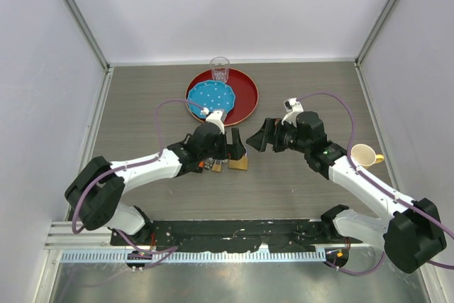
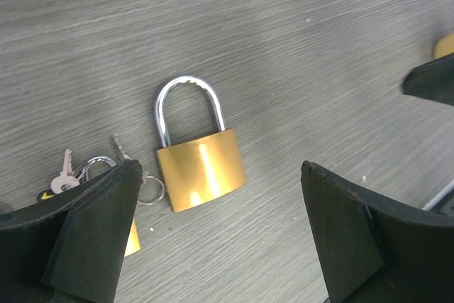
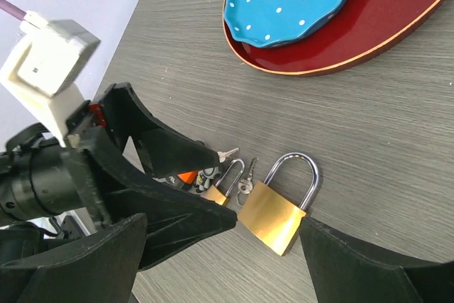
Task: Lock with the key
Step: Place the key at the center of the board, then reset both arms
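Observation:
A large brass padlock [image 2: 201,168] lies flat on the table with its steel shackle seated in the body; it also shows as the padlock [image 1: 239,163] and the padlock [image 3: 273,216]. Just left of it lies a ring of small silver keys [image 2: 71,174], the keys [image 3: 245,175], with a small brass padlock [image 3: 223,188] among them. No key is in the large padlock. My left gripper [image 2: 220,168] hovers open over the padlock's far side, holding nothing. My right gripper [image 3: 223,219] is open too, facing the padlock from the right [image 1: 259,136].
A red tray [image 1: 245,97] at the back holds a blue dotted plate [image 1: 211,96] and a clear glass [image 1: 220,69]. A cream cup [image 1: 363,154] stands by the right arm. Grey walls close in the table on three sides.

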`<state>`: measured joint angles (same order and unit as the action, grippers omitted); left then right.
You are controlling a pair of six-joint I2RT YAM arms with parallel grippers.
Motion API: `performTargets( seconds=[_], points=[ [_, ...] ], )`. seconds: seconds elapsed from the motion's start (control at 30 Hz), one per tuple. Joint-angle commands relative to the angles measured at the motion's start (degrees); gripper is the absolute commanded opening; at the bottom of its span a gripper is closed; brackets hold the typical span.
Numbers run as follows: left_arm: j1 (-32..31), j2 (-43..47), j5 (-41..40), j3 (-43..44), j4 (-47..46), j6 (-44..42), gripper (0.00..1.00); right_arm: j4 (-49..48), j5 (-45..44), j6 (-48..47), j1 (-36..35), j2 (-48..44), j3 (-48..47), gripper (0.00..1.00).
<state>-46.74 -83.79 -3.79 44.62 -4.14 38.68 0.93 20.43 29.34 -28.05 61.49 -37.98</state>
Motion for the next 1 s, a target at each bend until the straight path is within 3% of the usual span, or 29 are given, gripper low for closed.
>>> performTargets(
  seconds=[0.0,0.3,0.7,0.97],
  points=[
    [0.7,2.8,2.5,-1.4,-7.2,0.4,0.97,-2.6,0.4,0.8,-0.1,-1.6,-1.1,0.95],
    [4.1,9.2,5.1,-4.9,-6.4,-0.3,1.00,0.9,-1.3,0.5,-0.2,-3.6,-1.3,0.95],
    [4.1,25.0,-14.7,-2.2,18.8,-7.7,1.00,12.5,-17.2,-0.3,-0.1,-14.0,-2.8,0.95],
    [4.1,38.9,-21.7,-6.5,23.6,-5.5,1.00,21.5,-35.6,-2.0,-0.1,-22.3,-3.3,0.95]
  ],
)
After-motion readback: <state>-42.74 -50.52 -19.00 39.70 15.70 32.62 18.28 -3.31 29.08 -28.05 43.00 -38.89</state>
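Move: The key just laid down is about 4 cm left of the open left hand, 1 cm back and 6 cm below. At much the same height, the large brass padlock is right under that hand, 1 cm back; the small brass padlock is some 7 cm left and 2 back, the orange padlock 14 left and 2 back. From the right hand, the key is about 10 cm left, 1 back and 14 below. Both open hands withdraw from the key: left about 12 cm left and 9 up, right 8 cm right, rising. ##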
